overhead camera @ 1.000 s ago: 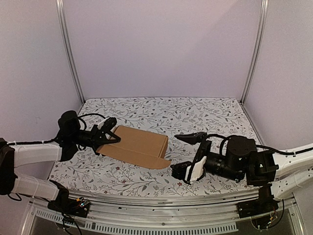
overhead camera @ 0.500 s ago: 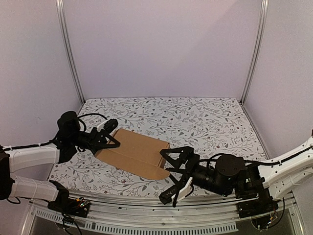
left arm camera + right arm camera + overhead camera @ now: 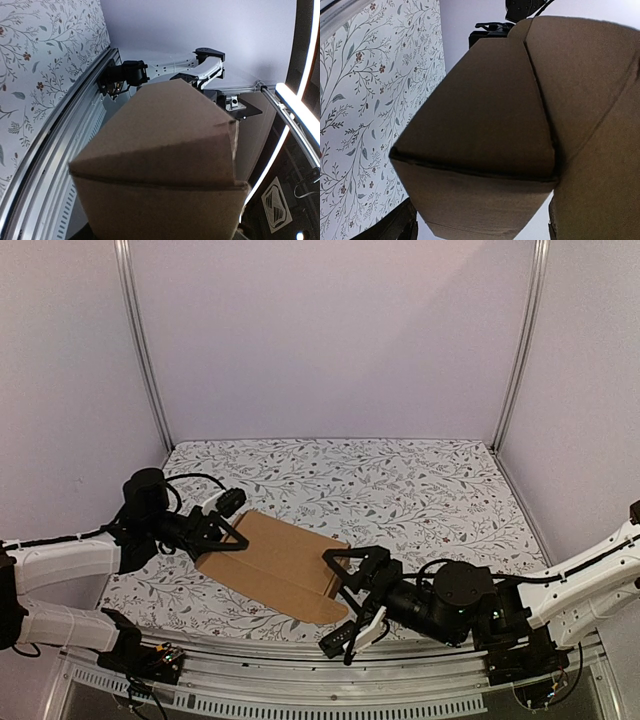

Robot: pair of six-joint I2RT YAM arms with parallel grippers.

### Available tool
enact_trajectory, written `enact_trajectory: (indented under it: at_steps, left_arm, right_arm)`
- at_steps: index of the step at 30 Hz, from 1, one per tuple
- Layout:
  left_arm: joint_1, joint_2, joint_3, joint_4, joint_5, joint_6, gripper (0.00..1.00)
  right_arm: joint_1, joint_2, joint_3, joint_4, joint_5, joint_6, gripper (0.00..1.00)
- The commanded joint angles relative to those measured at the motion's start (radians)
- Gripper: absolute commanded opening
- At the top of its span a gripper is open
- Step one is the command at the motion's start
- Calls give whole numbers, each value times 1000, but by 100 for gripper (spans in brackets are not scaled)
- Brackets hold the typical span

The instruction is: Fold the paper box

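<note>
The paper box (image 3: 275, 562) is a plain brown carton, partly formed, held in the air above the left half of the table with a flap at its near right corner. My left gripper (image 3: 226, 528) is shut on its left end. In the left wrist view the paper box (image 3: 160, 150) fills the lower frame and hides the fingers. My right gripper (image 3: 333, 603) is open wide, one finger on each side of the box's right end. In the right wrist view the paper box (image 3: 485, 125) sits between the dark fingertips (image 3: 400, 225), and I cannot tell whether they touch it.
A floral cloth (image 3: 430, 490) covers the table. A metal rail (image 3: 300, 665) runs along the near edge, close under the right gripper. Pale walls with aluminium posts (image 3: 140, 350) close in the back and sides.
My right arm shifted slightly left and its gripper turned, and its open jaws now straddle the box's right end. The left gripper shifted slightly and the box turned a little with it.
</note>
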Motion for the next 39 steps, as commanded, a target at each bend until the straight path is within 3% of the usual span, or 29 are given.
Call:
enact_trajectory:
  at_steps: [1, 17, 23, 27, 33, 39]
  left_arm:
    - [-14, -10, 22, -48, 12, 44, 0]
    - [-14, 11, 34, -89, 13, 79, 1]
    - [-14, 7, 52, -148, 6, 126, 31]
    - [-13, -6, 98, -356, -21, 268, 54]
    - [-12, -27, 149, -558, -75, 394, 71]
    - [3, -42, 185, -658, -122, 454, 76]
  right_arm:
    - [13, 13, -8, 39, 30, -10, 86]
    - [30, 39, -8, 79, 58, 0, 48]
    - [34, 35, -4, 91, 66, 31, 43]
    - [34, 31, -4, 90, 82, 59, 42]
    - [50, 3, -12, 6, 118, 169, 39]
    - [60, -70, -12, -188, 147, 321, 37]
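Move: The right hand's open fingers already straddle the paper box's right end, its middle only about 1 cm to the left of the hand point and level with it. The whole box's middle is some 13 cm to the left and 3 cm farther out; the lid flap's middle is about 14 cm left and 3 cm back. From the left hand, which still grips the box's left end, that right end lies roughly 22 cm to the right and 5 cm back. Barely travelling, the right hand closes its fingers from wide open to half open and pinches the box's right end, then eases about 1 cm down and 1 cm right, its wrist turning nearly 10 degrees. The left hand holds the box's left end steady meanwhile, and only near the finish opens its fingers to loosen that grip, rolling some 5 degrees. ##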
